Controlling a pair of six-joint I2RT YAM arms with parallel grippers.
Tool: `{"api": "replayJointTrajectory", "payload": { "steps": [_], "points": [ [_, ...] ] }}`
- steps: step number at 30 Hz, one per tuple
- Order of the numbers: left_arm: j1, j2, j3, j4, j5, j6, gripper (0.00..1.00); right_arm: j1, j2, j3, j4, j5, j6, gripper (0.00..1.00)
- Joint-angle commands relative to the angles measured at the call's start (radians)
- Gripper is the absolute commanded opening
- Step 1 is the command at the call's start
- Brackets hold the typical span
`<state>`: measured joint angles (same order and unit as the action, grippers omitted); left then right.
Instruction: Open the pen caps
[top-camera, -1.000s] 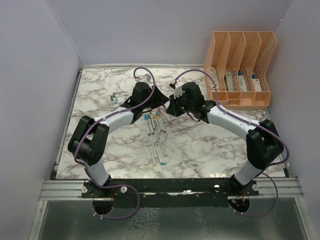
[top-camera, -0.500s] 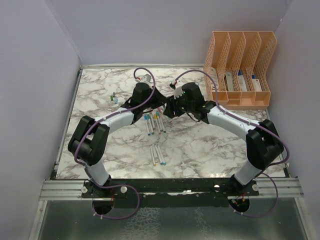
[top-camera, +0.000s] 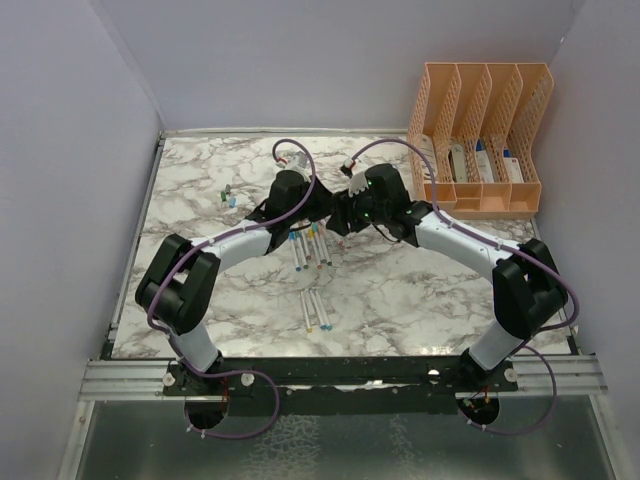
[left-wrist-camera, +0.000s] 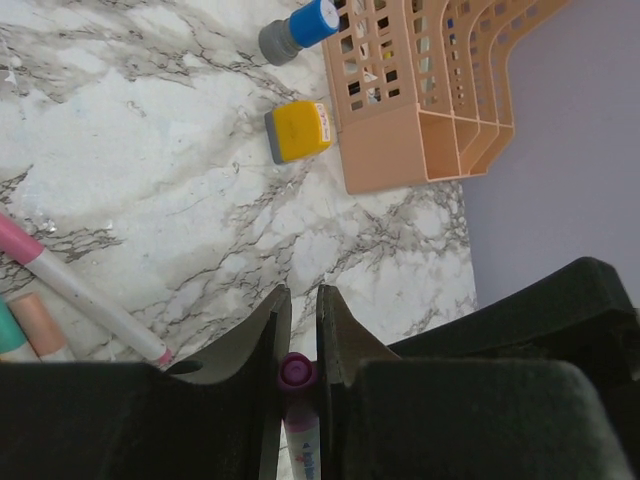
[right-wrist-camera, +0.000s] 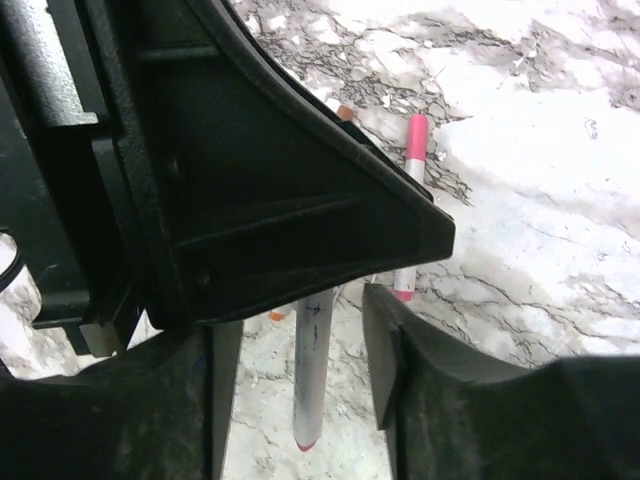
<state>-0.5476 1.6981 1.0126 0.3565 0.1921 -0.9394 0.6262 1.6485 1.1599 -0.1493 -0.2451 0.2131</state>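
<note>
My left gripper is shut on a white pen, whose magenta cap shows between the jaws. That pen's white barrel hangs between the fingers of my right gripper, which stand open on either side without touching it. Seen from the top, both grippers meet over the middle of the table, left gripper against right gripper. More pens lie in a loose row under them, and another few pens lie nearer. Tiny loose caps sit at the left.
A peach file divider stands at the back right, with a blue bottle and a yellow block in front of it. A pink-capped pen lies on the marble table. Purple walls close in three sides.
My right gripper has opened and let go of the pen. My left gripper has shut on it and moved a little to the right.
</note>
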Motion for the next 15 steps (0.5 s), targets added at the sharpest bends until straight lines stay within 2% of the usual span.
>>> {"api": "replayJointTrajectory", "payload": {
  "steps": [1,7,11,15],
  "points": [
    [-0.029,-0.034,-0.006,0.087,0.024,-0.039,0.00,-0.003,0.001,-0.005,0.060,-0.020,0.015,0.45],
    [-0.034,-0.032,-0.025,0.134,0.022,-0.087,0.00,-0.003,-0.002,-0.012,0.065,-0.024,0.017,0.26],
    [-0.037,-0.032,-0.034,0.151,0.014,-0.105,0.00,-0.003,-0.015,-0.021,0.071,-0.013,0.020,0.04],
    [-0.013,-0.039,-0.036,0.152,-0.012,-0.125,0.00,-0.004,-0.037,-0.032,0.053,-0.008,0.012,0.01]
  ]
}}
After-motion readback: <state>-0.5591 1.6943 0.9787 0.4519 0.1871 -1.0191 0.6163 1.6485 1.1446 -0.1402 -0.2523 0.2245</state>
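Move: The pen with the purple cap is already pinched by the cap in the left fingers. Its bare barrel slants down and back, its middle some 3 cm back, 1 cm right and 4 cm below the left hand. The right fingers stand open around it, the barrel's middle only about 1 cm back and 1 cm below. From the right hand, the pink-capped pen on the table lies about 1 cm ahead, 3 cm left and 12 cm lower; the yellow block is some 8 cm ahead, 13 cm right. The right hand stays at the barrel and closes its fingers from about half open to nearly shut, pinching the white barrel just below the cap and sinking only slightly, about half a centimetre, as it grips. Meanwhile the left hand keeps its hold on the purple cap, lifts about 1 cm while easing slightly right, and rolls some 5 degrees so that its left side drops. ##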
